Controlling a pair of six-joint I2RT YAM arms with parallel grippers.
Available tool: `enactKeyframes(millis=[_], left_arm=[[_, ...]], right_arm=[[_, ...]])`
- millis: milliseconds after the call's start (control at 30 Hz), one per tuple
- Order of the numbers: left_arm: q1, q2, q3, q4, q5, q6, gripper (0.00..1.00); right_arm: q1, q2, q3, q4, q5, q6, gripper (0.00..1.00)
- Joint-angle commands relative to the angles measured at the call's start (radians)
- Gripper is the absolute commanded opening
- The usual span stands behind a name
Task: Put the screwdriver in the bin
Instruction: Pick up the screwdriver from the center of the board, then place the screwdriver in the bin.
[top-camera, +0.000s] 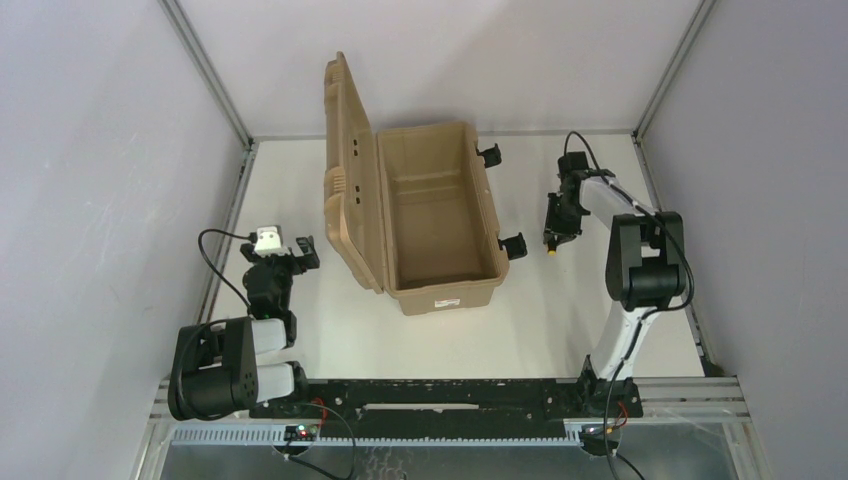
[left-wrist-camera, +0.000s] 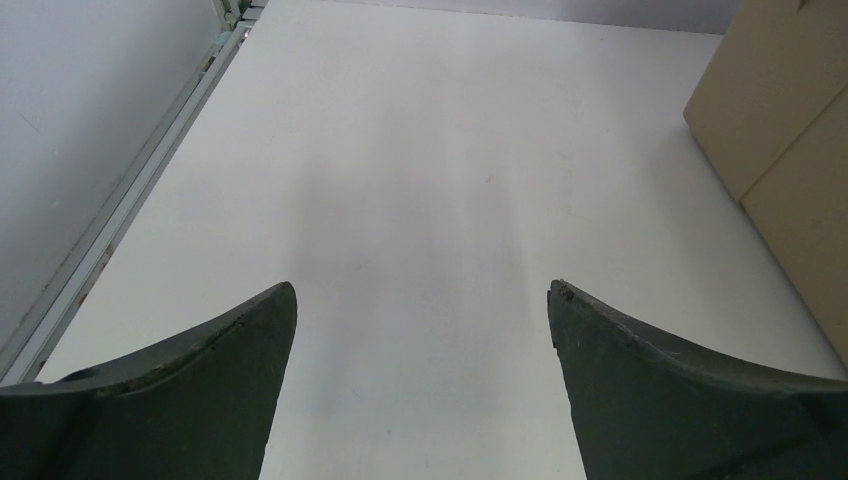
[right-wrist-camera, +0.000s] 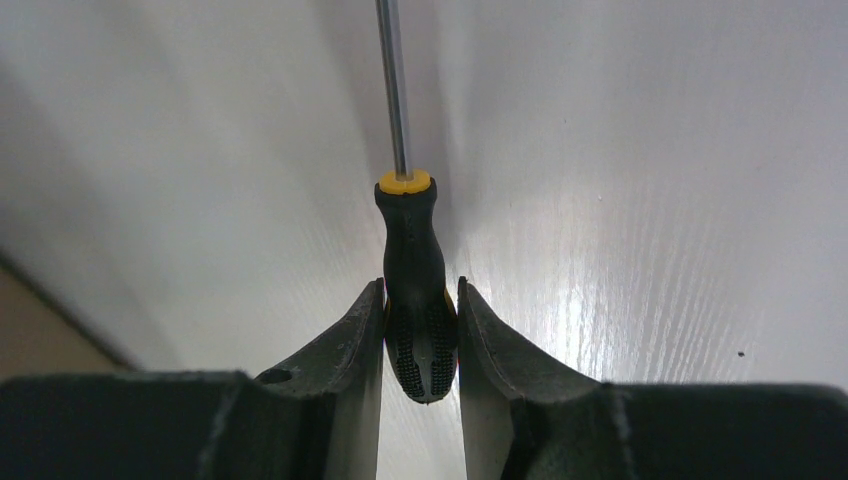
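The screwdriver (right-wrist-camera: 411, 250) has a black handle, a yellow collar and a thin metal shaft that points away from the wrist camera. My right gripper (right-wrist-camera: 420, 284) is shut on the ribbed rear of its handle, low over the white table. From above, that gripper (top-camera: 552, 236) sits just right of the bin (top-camera: 445, 296), and only a small orange bit of the screwdriver (top-camera: 551, 252) shows below it. The tan bin stands in mid-table with its lid (top-camera: 344, 170) swung up on the left. My left gripper (left-wrist-camera: 422, 292) is open over bare table.
Two black latches (top-camera: 512, 245) stick out from the bin's right side toward the right gripper. From the left wrist, the tan bin wall (left-wrist-camera: 790, 130) fills the right edge. Metal frame rails (top-camera: 225, 230) border the table on both sides.
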Motion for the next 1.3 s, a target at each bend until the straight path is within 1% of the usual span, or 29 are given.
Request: enactKeyframes(millis=[0,400,767,1033,1267], left_arm=[[-0.006,-0.016,0.038,0.033,-0.005,0.000,1.00],[-0.006,-0.017,0.038,0.033,-0.005,0.000,1.00],[-0.006,-0.017,0.039,0.033,-0.005,0.000,1.00],[-0.006,-0.017,0.039,0.034,-0.005,0.000,1.00],[-0.006,-0.017,0.038,0.033,-0.005,0.000,1.00]], right_arm=[[-0.029,-0.124,-0.011,0.019,-0.090,-0.003,0.11],[-0.045,-0.324,-0.010,-0.010,-0.164,0.005,0.00],[-0.034,-0.491,0.081,-0.076,-0.229,0.035,0.00],[0.102,-0.550,0.189,-0.101,-0.176,0.082,0.00],[0.284,-0.525,0.270,-0.101,-0.093,0.126,0.00]])
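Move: Already pinched by its handle just off the board, the screwdriver is in the right hand. The open bin's middle lies some 22 cm to the left of this hand and 4 cm ahead. Its near latch is about 9 cm left and roughly level with the hand, its far latch 13 cm left and 15 cm ahead; the raised lid stands about 37 cm left, 7 cm ahead. From the left hand the bin is about 31 cm right and 6 cm ahead. Keeping its pinch on the screwdriver's handle, the right hand lifts nearly straight up from the board by about 26 cm, then over the last third also swings some 10 cm left towards the bin while still rising. The down-pointing fingers tip up towards forward by about 35 degrees on the way, with a slight counter-clockwise turn near the end. ##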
